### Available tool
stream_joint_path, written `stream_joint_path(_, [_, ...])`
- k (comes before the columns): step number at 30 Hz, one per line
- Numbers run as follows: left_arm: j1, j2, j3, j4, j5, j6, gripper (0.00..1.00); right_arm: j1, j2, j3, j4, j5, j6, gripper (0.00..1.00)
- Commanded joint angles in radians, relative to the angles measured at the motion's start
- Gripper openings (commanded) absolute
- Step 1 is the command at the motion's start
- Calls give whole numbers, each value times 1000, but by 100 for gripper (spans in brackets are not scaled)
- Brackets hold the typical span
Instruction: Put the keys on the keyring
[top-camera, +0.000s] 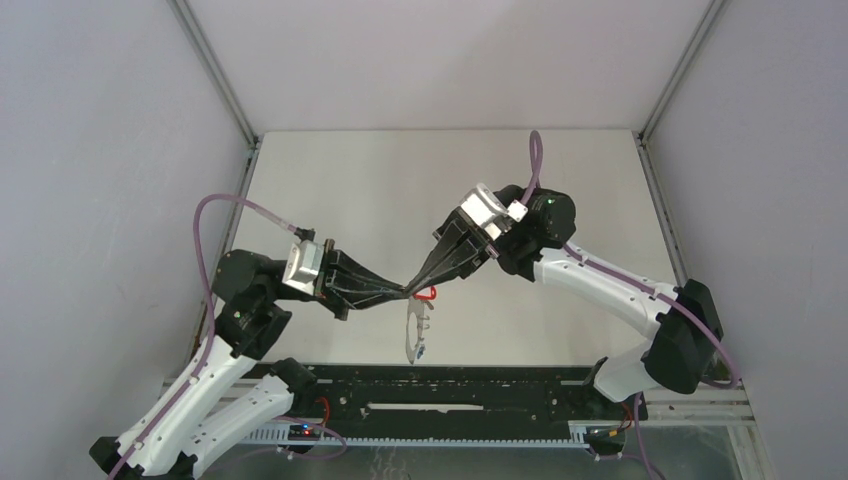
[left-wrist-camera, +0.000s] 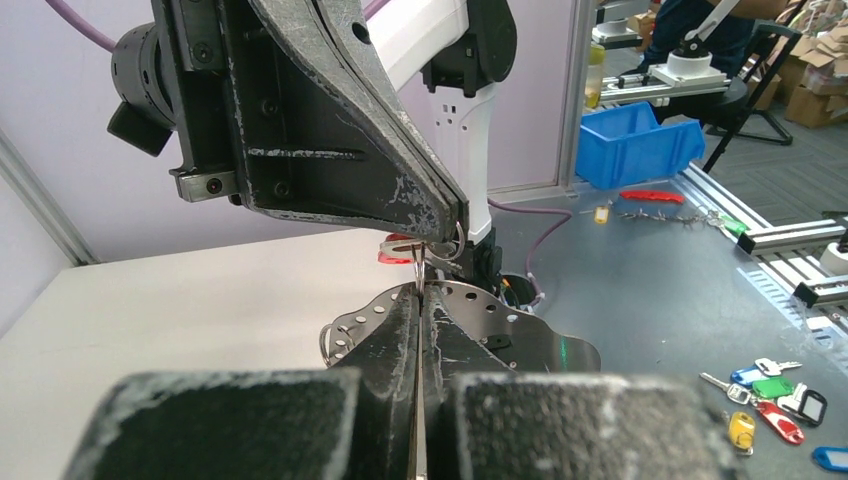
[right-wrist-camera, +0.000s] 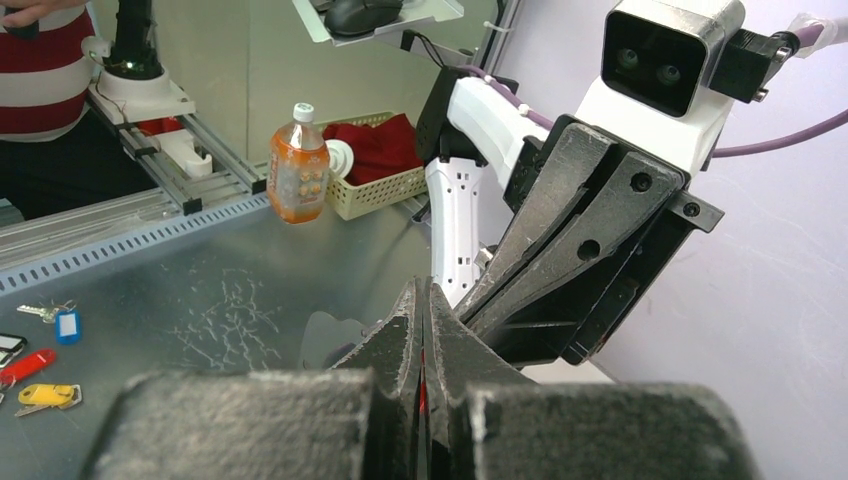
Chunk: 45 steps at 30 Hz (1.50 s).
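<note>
Both grippers meet tip to tip above the middle of the table. My left gripper (top-camera: 409, 293) (left-wrist-camera: 420, 288) is shut on the keyring (top-camera: 414, 330) (left-wrist-camera: 500, 315), a grey metal piece with holes along its rim that hangs below the fingertips. My right gripper (top-camera: 421, 286) (right-wrist-camera: 422, 292) is shut on the red key (top-camera: 429, 294) (left-wrist-camera: 397, 250). Only a red sliver of that key shows between the jaws in the right wrist view. A small blue piece (top-camera: 421, 352), probably the blue key, hangs at the keyring's lower end. A small wire loop (left-wrist-camera: 328, 342) sits at the keyring's left edge.
A black rail (top-camera: 440, 385) runs along the table's near edge, between the arm bases. Beyond the table, a metal bench holds loose coloured key tags (left-wrist-camera: 770, 395) (right-wrist-camera: 40, 365), a blue bin (left-wrist-camera: 640, 145), an orange bottle (right-wrist-camera: 298, 175) and a basket (right-wrist-camera: 385, 180).
</note>
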Motion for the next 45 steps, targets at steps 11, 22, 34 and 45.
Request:
stream_joint_path(11, [-11, -11, 45, 19, 40, 36, 0, -7, 5, 49, -94, 42, -66, 0])
stream_joint_path(22, [-16, -16, 45, 5, 59, 65, 0, -81, -40, 48, -149, 35, -53, 0])
stream_joint_path(34, [-1, -33, 32, -74, 45, 110, 0, -170, -185, 19, -1095, 267, -686, 0])
stream_joint_path(45, [102, -78, 7, -256, 86, 180, 0, -162, -52, -193, -1426, 1039, -657, 0])
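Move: Just at the right fingertips, which meet the left ones, hangs the keyring's metal plate, held by the left fingers; its middle is about 5 cm back and 4 cm below the right hand. The red key lies some 3 cm to the right of that hand, level with it, and the blue key about 9 cm back, 1 cm right and 6 cm below. From the left hand the plate likewise sits 5 cm back and 4 cm below. Drawing away from the keyring with the red key, the closed right hand eases forward some 4 cm, then darts forward and steeply down, ending about 18 cm out and 16 cm lower. It swings clockwise through more than 50 degrees as its left side dips. The left fingers keep their pinch on the keyring, sinking about 2 cm late on. ##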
